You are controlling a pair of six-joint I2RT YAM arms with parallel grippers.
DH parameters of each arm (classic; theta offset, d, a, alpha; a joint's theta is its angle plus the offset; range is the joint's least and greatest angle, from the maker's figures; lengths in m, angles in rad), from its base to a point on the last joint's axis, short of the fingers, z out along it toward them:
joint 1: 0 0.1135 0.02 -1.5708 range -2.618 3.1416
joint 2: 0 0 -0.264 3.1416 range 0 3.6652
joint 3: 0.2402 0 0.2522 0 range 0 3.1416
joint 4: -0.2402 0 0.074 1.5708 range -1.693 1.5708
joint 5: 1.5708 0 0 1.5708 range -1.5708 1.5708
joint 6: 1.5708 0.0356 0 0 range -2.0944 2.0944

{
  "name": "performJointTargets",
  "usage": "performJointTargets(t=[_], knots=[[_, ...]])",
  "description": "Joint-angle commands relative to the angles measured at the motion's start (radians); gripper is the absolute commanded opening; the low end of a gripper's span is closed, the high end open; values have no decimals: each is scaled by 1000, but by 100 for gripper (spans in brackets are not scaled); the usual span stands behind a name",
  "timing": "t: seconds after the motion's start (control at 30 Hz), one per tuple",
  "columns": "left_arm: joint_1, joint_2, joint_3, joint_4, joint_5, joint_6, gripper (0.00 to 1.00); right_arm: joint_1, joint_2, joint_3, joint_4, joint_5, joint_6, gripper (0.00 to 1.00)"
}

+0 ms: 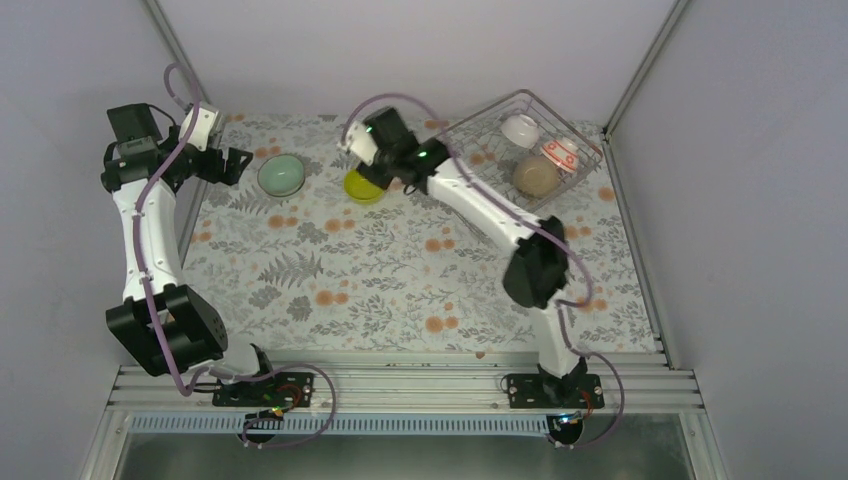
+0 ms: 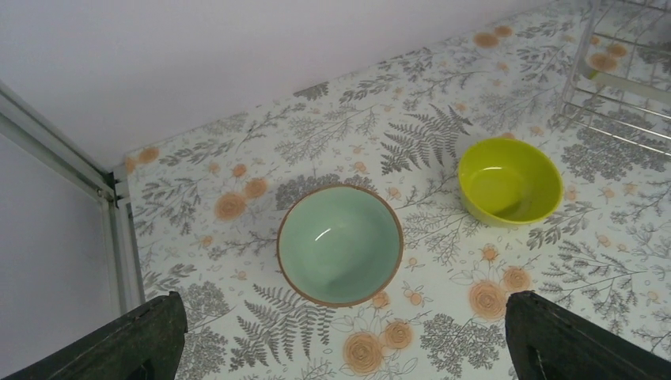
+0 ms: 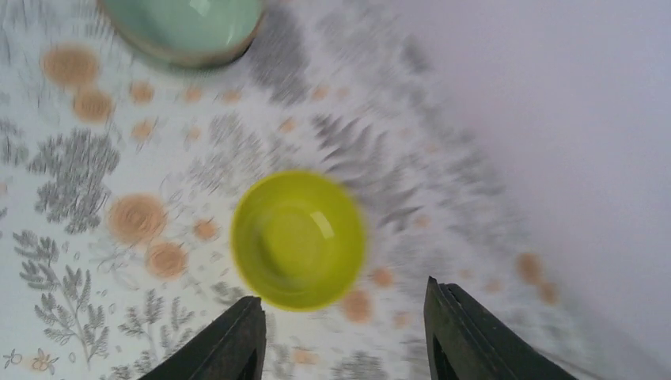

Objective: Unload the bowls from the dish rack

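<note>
The mint green bowl (image 1: 281,175) stands upright on the floral table; it also shows in the left wrist view (image 2: 339,244) and at the top of the right wrist view (image 3: 186,28). The yellow-green bowl (image 1: 363,185) stands to its right, also in the left wrist view (image 2: 509,180) and the right wrist view (image 3: 297,239). The dish rack (image 1: 520,150) at the back right holds a white bowl (image 1: 520,129), a red-patterned bowl (image 1: 561,153) on its side, and a tan bowl (image 1: 536,175). My left gripper (image 2: 340,336) is open and empty, left of the mint bowl. My right gripper (image 3: 342,332) is open and empty above the yellow-green bowl.
The back wall and the side walls with metal frame posts (image 1: 180,50) close in the table. A corner of the rack (image 2: 625,71) shows in the left wrist view. The right wrist view is motion-blurred.
</note>
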Motion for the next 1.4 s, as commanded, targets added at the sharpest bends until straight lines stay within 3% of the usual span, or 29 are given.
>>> performJointTargets(t=[0.0, 0.2, 0.37, 0.57, 0.87, 1.03, 1.37], knots=[[4, -25, 19, -25, 69, -10, 100, -93, -214, -59, 46, 80, 0, 51], [-58, -36, 33, -15, 9, -44, 100, -351, -285, -72, -110, 75, 24, 60], [-232, -66, 13, 30, -137, -78, 100, -561, -317, -118, -200, -62, 68, 61], [-468, 17, 67, 44, -369, -125, 100, -751, -323, -174, -279, -281, 124, 61], [-721, 243, 212, 20, -483, -138, 100, -871, -359, -345, -279, -388, 152, 67], [-764, 363, 357, -15, -489, -137, 100, -942, -308, -351, -262, -476, 187, 87], [-813, 538, 545, -66, -500, -151, 100, -968, -150, -264, -336, -632, 193, 97]])
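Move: The brown bowl in the rack lies about 41 cm right of the right hand, 4 cm ahead and 12 cm below; the red-and-white bowl is some 7 cm farther right and 8 cm farther out than it, the white bowl 15 cm beyond it. From the left hand the yellow bowl lies 19 cm right, 8 cm ahead, 27 cm below, and the green bowls 4 cm left, 11 cm ahead. Right hand arcs 43 cm right towards brown bowl, opening; left hand sweeps 28 cm right towards yellow bowl. ##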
